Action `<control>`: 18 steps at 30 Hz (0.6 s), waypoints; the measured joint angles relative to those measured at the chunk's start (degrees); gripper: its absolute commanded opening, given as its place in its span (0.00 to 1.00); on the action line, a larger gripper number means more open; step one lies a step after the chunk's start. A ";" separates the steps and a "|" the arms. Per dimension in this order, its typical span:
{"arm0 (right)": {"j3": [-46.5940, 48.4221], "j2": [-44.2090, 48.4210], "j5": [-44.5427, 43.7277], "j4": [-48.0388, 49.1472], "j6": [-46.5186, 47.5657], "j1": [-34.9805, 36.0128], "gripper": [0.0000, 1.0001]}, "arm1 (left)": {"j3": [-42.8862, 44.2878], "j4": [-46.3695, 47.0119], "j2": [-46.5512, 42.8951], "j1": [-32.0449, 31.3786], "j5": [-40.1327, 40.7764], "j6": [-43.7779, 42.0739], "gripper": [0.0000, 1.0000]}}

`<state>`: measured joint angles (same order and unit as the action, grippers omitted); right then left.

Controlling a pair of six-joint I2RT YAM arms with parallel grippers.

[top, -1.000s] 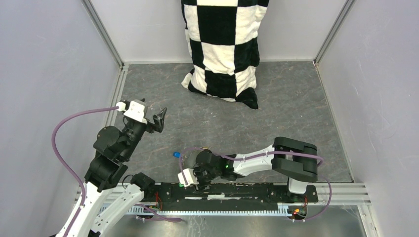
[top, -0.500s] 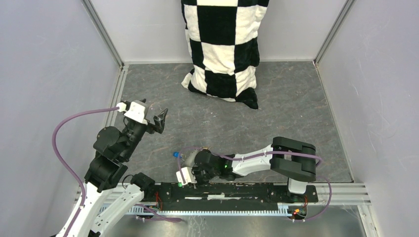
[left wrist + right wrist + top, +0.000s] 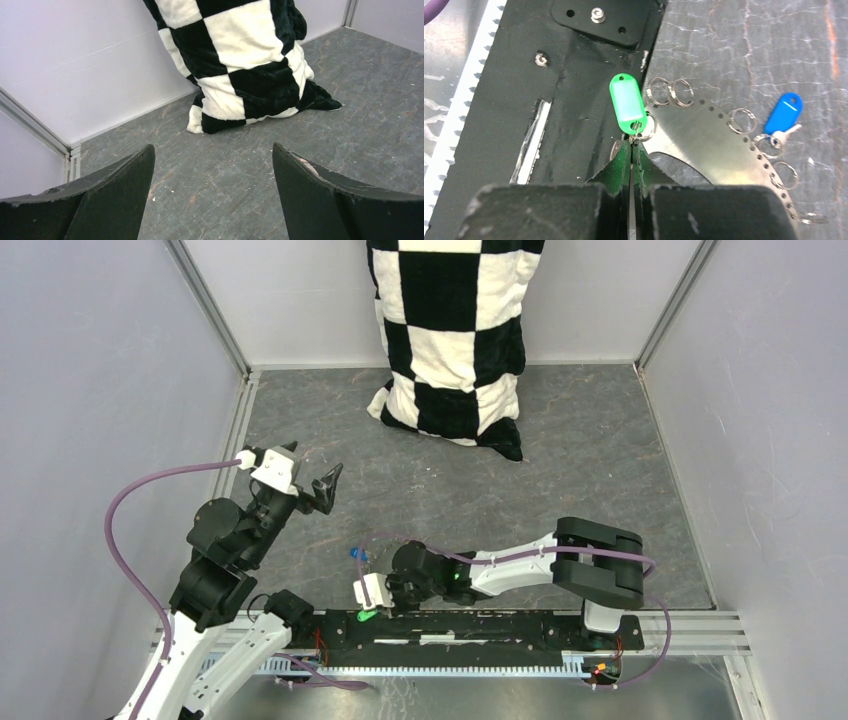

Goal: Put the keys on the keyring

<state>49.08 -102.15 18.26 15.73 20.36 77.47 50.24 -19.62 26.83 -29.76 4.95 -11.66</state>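
Observation:
In the right wrist view my right gripper [image 3: 634, 142] is shut, pinching the small metal end of the green key [image 3: 626, 102], whose tag lies over the black base plate [image 3: 574, 100]. Just right of it the keyring [image 3: 704, 142], a flat grey strap with holes and thin silver rings, curves across the floor. The blue key [image 3: 784, 114] lies by the strap's outer edge, at one of its rings. From above, the green key [image 3: 366, 616] and blue key [image 3: 356, 554] show beside my right gripper [image 3: 373, 608]. My left gripper [image 3: 312, 468] hangs open and empty, a little left of the keys and farther back.
A black-and-white checkered cloth [image 3: 452, 340] leans against the back wall; it also shows ahead of my left gripper [image 3: 212, 146], as the cloth [image 3: 240, 60]. Grey walls close in both sides. The arms' black mounting rail [image 3: 480, 625] runs along the near edge.
My right gripper's jaws have closed on the green key's metal end, and its wrist has shifted slightly left. The left gripper has opened a little wider.

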 measured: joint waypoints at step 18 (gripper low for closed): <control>1.86 16.94 -2.56 -9.62 -1.92 -5.90 0.00 | 0.00 -2.29 -0.11 0.00 -6.03 -0.02 0.92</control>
<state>50.94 -85.21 15.70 6.11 18.44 71.57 50.24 -21.91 26.72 -29.76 -1.08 -11.68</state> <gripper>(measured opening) 0.011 0.925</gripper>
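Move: The right hand already pinches the wire ring of the green tag, whose middle lies about 2 cm left, 1 cm back and 1 cm below. The keyring plate's middle is some 6 cm ahead and 4 cm right, 2 cm lower; the blue tag about 11 cm ahead, 4 cm left, 2 cm lower. From the open left hand the green tag is roughly 17 cm back, 6 cm right and 34 cm below. Right hand keeps its pinch and lifts about 10 cm, drifting 5 cm forward, raising the green tag and plate. ##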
